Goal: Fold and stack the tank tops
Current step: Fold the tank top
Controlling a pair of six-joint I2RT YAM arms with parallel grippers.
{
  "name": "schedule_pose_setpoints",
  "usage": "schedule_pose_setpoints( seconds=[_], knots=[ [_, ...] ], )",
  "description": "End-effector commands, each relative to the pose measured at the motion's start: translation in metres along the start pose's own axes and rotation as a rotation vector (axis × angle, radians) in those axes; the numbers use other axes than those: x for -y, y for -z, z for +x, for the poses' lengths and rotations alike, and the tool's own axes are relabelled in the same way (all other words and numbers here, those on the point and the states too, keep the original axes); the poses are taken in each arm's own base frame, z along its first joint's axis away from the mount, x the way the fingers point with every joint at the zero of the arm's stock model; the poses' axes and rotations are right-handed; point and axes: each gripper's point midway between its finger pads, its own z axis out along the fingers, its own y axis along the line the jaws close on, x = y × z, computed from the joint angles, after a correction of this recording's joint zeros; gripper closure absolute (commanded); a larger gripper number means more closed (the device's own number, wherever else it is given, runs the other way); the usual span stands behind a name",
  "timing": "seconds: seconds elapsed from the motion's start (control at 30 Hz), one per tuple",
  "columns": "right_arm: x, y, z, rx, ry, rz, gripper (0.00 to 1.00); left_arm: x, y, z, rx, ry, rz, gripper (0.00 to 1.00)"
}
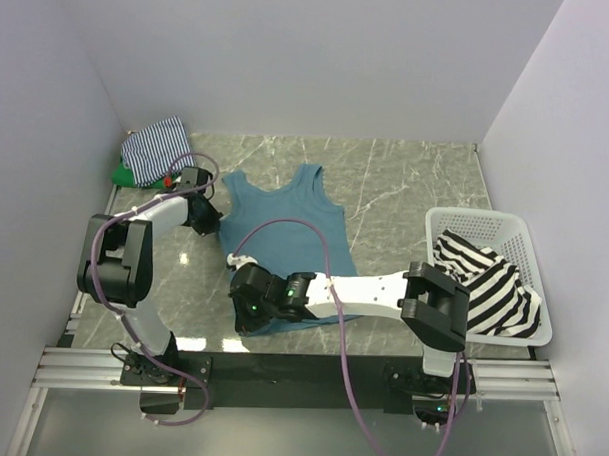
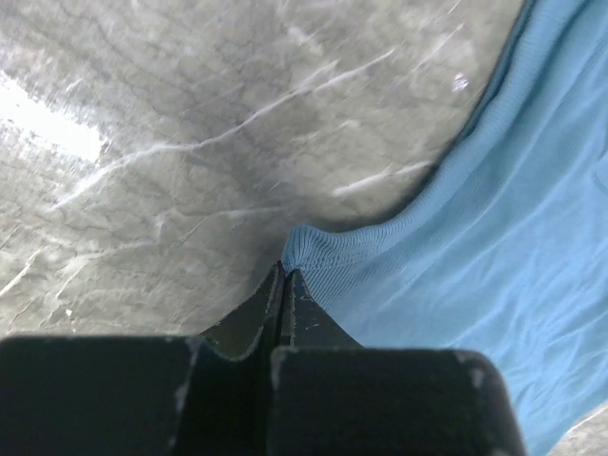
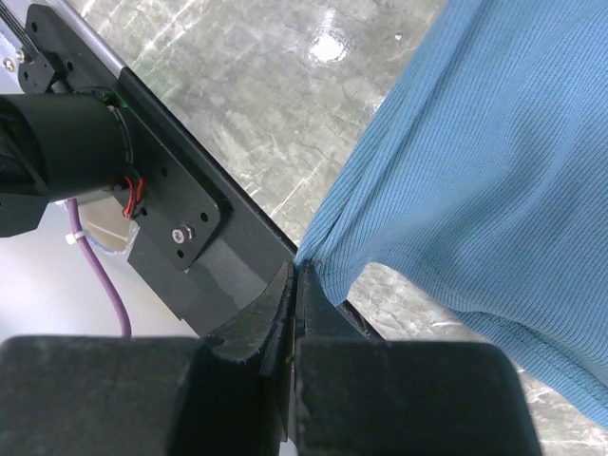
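Note:
A teal-blue tank top [image 1: 285, 219] lies spread on the marble table, straps toward the back. My left gripper [image 1: 209, 219] is shut on its left side edge; in the left wrist view the fingertips [image 2: 283, 272] pinch the ribbed edge of the top [image 2: 475, 237]. Near the front, my right gripper [image 1: 246, 304] is shut on the top's lower left corner, and the cloth [image 3: 475, 161] hangs lifted from the closed tips [image 3: 296, 271]. A thin navy-white striped top [image 1: 157, 146] lies folded at the back left on a green one [image 1: 120, 174]. A bold black-white striped top [image 1: 495, 287] sits in the basket.
The white lattice basket [image 1: 485, 220] stands at the right edge of the table. A black rail [image 1: 310, 368] with the arm bases runs along the near edge, close under my right gripper. White walls close in the left, back and right sides.

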Motion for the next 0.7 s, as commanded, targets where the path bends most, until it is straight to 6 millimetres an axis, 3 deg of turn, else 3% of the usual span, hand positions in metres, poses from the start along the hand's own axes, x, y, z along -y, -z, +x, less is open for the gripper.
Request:
schedule_pose_setpoints(
  seconds=[0.0, 0.13, 0.27, 0.43, 0.67],
  knots=[
    [-0.019, 0.022, -0.019, 0.053, -0.004, -0.065, 1.00, 0.019, 0.007, -0.022, 0.072, 0.035, 0.060, 0.99],
    [-0.020, 0.029, -0.029, 0.069, -0.018, -0.075, 1.00, 0.037, 0.018, -0.034, 0.096, 0.026, 0.100, 0.99],
    [-0.003, 0.033, -0.034, 0.080, -0.049, -0.055, 1.00, 0.064, 0.025, -0.040, 0.119, -0.017, 0.124, 0.99],
    [0.017, 0.044, -0.039, 0.109, -0.103, -0.056, 1.00, 0.090, 0.017, -0.023, 0.092, -0.061, 0.130, 0.99],
    [0.049, 0.047, -0.029, 0.111, -0.171, -0.039, 1.00, 0.137, 0.014, -0.010, 0.082, -0.119, 0.166, 0.99]
  ],
)
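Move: From the left hand, which holds the tank top's left edge near the armhole, the tank top's middle lies about 18 cm to the right, 5 cm back and some 3 cm lower. Its right strap is roughly 23 cm right and 14 cm ahead; the folded striped top is about 16 cm left and 17 cm ahead. From the right hand, holding the left hem corner, the middle is about 22 cm ahead, 10 cm right and 5 cm lower; the right hem corner is about 27 cm right and 5 cm ahead. Rightward and forward together, both hands sweep the pinched left edge of the tank top in towards its middle. The left hand goes about 8 cm right and 6 cm ahead, rising before it starts to sink; the right hand, at the hem corner, makes a smaller, flatter arc of some 5 cm each way. Both turn slightly clockwise, fingers kept shut on the cloth. ##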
